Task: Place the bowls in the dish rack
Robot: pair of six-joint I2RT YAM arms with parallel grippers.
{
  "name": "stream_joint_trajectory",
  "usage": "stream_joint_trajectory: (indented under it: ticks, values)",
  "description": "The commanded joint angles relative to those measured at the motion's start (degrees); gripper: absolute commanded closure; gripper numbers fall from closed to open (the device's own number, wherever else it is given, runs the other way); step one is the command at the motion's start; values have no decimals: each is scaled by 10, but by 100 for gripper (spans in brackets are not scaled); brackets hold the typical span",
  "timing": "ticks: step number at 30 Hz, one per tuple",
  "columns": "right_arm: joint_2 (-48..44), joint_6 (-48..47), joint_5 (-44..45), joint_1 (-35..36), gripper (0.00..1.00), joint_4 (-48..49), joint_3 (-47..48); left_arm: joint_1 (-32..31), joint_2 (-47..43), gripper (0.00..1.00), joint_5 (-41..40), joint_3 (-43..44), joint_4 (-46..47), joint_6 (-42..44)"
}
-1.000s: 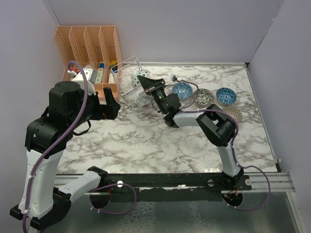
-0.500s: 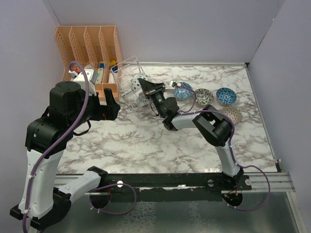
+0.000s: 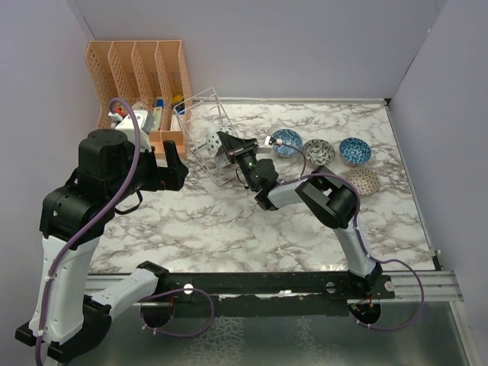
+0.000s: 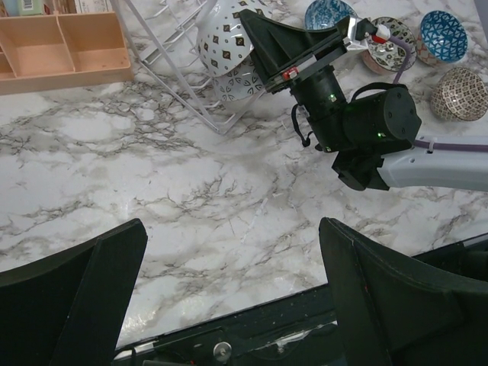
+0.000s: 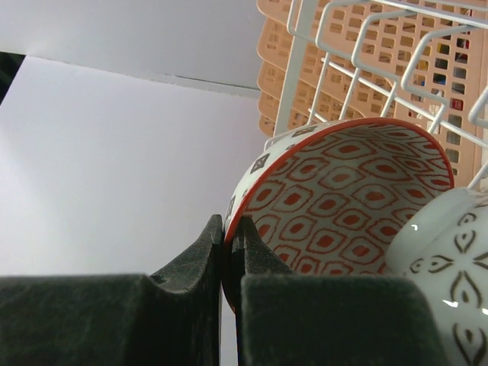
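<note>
The wire dish rack [image 3: 200, 114] stands at the back left of the marble table. My right gripper [image 3: 226, 145] reaches into it, shut on the rim of a white bowl with a red lattice inside [image 5: 343, 198]; the fingers [image 5: 206, 252] pinch its edge. That bowl [image 4: 221, 38] sits against a second white bowl [image 4: 240, 80] inside the rack [image 4: 164, 53]. Four more bowls lie at the right: blue [image 3: 286, 142], grey [image 3: 319, 151], blue [image 3: 355, 149] and pink lattice [image 3: 364, 180]. My left gripper [image 3: 171, 164] is open and empty, above the table just left of the rack.
An orange slotted organizer [image 3: 137, 69] stands at the back left corner, with an orange tray of small items [image 3: 156, 126] in front of it, right beside the rack. Purple walls close the table on three sides.
My right gripper has moved down with the red-lattice bowl, deeper into the rack. The left arm has not moved.
</note>
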Motion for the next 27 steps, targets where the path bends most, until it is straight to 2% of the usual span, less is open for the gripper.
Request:
stream_joint_trajectory:
  ticks: [1,6,8,12,14,18,20,27]
  values:
    - [22,9,11,0,96,34,22,-4,-7,1,2,-6,-4,6]
    - [30,17,8,0,95,31,21,-4,-7,1,3,-6,-4,7]
    - [25,21,13,0,86,24,16,-4,-6,1,3,-6,-4,7]
    - [20,25,9,-3,84,7,13,-4,-6,1,5,-8,-2,6]
    - [20,33,8,-4,74,2,12,-4,-6,1,6,-10,1,5]
    - [14,38,9,-4,72,-10,7,-4,-4,1,7,-11,3,3]
    - [4,38,12,-4,64,-21,2,-4,-4,1,6,-10,3,3]
    - [-21,47,14,-4,60,-70,-2,-4,1,1,4,-6,5,1]
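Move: The bowl is already held by its rim in the right hand, its middle about 5 cm below the fingertips, 2 cm left and 1 cm back, over the dish rack's wires. The bowl already loaded sits about 10 cm below this hand, 4 cm back and 2 cm right. The blue bowl stands on the table some 17 cm right, 2 cm ahead and 16 cm below. From the idle left hand, the held bowl is about 21 cm ahead, 9 cm right and 22 cm lower. The bowl, still pinched at its rim, is lowered almost straight down by the right hand into the dish rack beside the loaded bowl. Most of the roughly 2.5 cm descent comes first; then the fingers open to over a third of their range while the hand eases a little lower and tips down about 5 degrees. The outer finger comes clear of the rim and the other stays just inside the bowl. ##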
